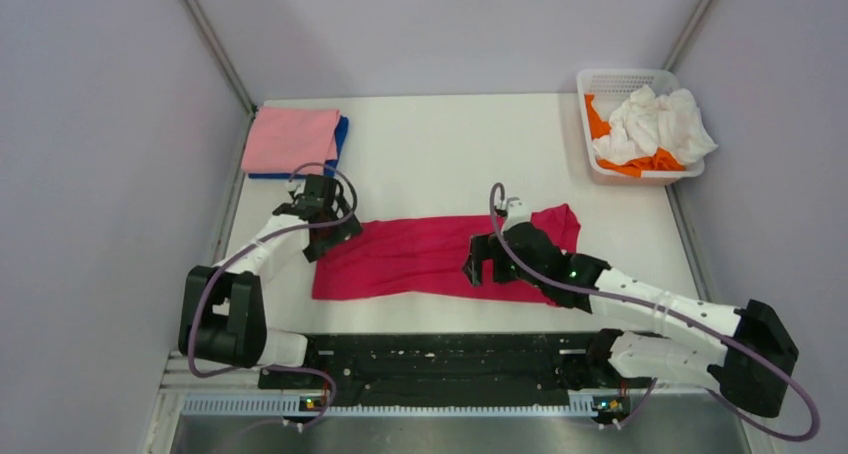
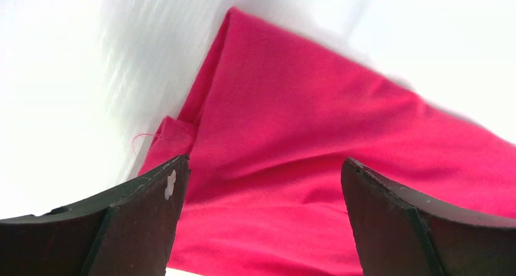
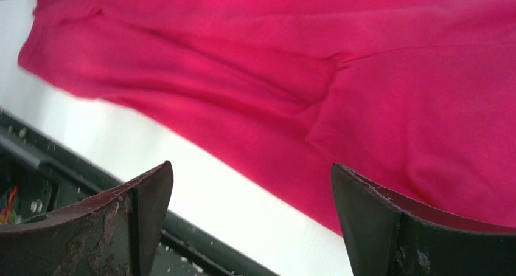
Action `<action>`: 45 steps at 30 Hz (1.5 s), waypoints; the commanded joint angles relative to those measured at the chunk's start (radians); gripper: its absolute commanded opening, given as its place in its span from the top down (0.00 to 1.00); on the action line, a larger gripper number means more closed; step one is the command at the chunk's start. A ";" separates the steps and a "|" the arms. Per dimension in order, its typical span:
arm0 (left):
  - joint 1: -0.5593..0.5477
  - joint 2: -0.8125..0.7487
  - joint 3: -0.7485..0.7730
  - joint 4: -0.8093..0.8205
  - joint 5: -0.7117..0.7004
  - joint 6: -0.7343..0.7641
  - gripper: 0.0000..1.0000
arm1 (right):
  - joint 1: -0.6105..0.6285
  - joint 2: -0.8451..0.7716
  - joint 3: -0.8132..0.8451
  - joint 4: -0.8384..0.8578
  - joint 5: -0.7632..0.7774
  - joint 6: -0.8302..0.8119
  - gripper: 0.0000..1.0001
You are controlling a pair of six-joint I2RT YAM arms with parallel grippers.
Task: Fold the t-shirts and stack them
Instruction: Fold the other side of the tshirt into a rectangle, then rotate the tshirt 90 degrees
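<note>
A crimson-red t-shirt [image 1: 420,256] lies folded into a long band across the middle of the table. My left gripper [image 1: 330,236] hovers open over its left end [image 2: 292,142], with nothing between the fingers. Over the band's right half my right gripper [image 1: 480,264] stands open above the near edge of the cloth [image 3: 341,87], holding nothing. A folded pink t-shirt [image 1: 292,139] rests on a folded blue one [image 1: 341,134] at the back left. White [image 1: 655,122] and orange [image 1: 598,117] shirts lie crumpled in the basket.
The white mesh basket [image 1: 625,77] stands at the back right corner. A black rail [image 1: 440,359] runs along the near edge between the arm bases. Grey walls close in on both sides, with a metal strip along the left table edge [image 1: 232,189].
</note>
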 commanded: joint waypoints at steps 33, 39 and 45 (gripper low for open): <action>-0.267 -0.126 -0.216 0.070 0.082 -0.194 0.01 | -0.548 0.496 0.126 0.272 -0.073 0.043 0.01; -0.442 -0.185 -0.263 0.192 0.092 -0.409 0.01 | -0.584 0.891 0.522 0.181 -0.233 -0.033 0.01; -0.631 -0.078 -0.165 0.257 -0.010 -0.512 0.01 | -0.586 1.241 1.070 -0.057 -0.325 -0.138 0.01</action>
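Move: The folded-over red t-shirt lies crosswise under both hands: its middle is about 26 cm to the right of the left hand, 3 cm nearer the base and 2 cm below. From the right hand the same middle is some 9 cm left, 4 cm ahead and 8 cm down. The stack of folded shirts sits about 26 cm ahead of the left hand and 13 cm left; the basket is roughly 38 cm ahead of the right hand and 43 cm right. The red t-shirt is swung round by both open hands, each working a fingertip into the cloth. The left hand first hops up, forward and right, comes down near the shirt's left end, then drags it right and back; the right hand shifts right and down onto the right part, turning clockwise, then pushes it forward about 30 cm. ##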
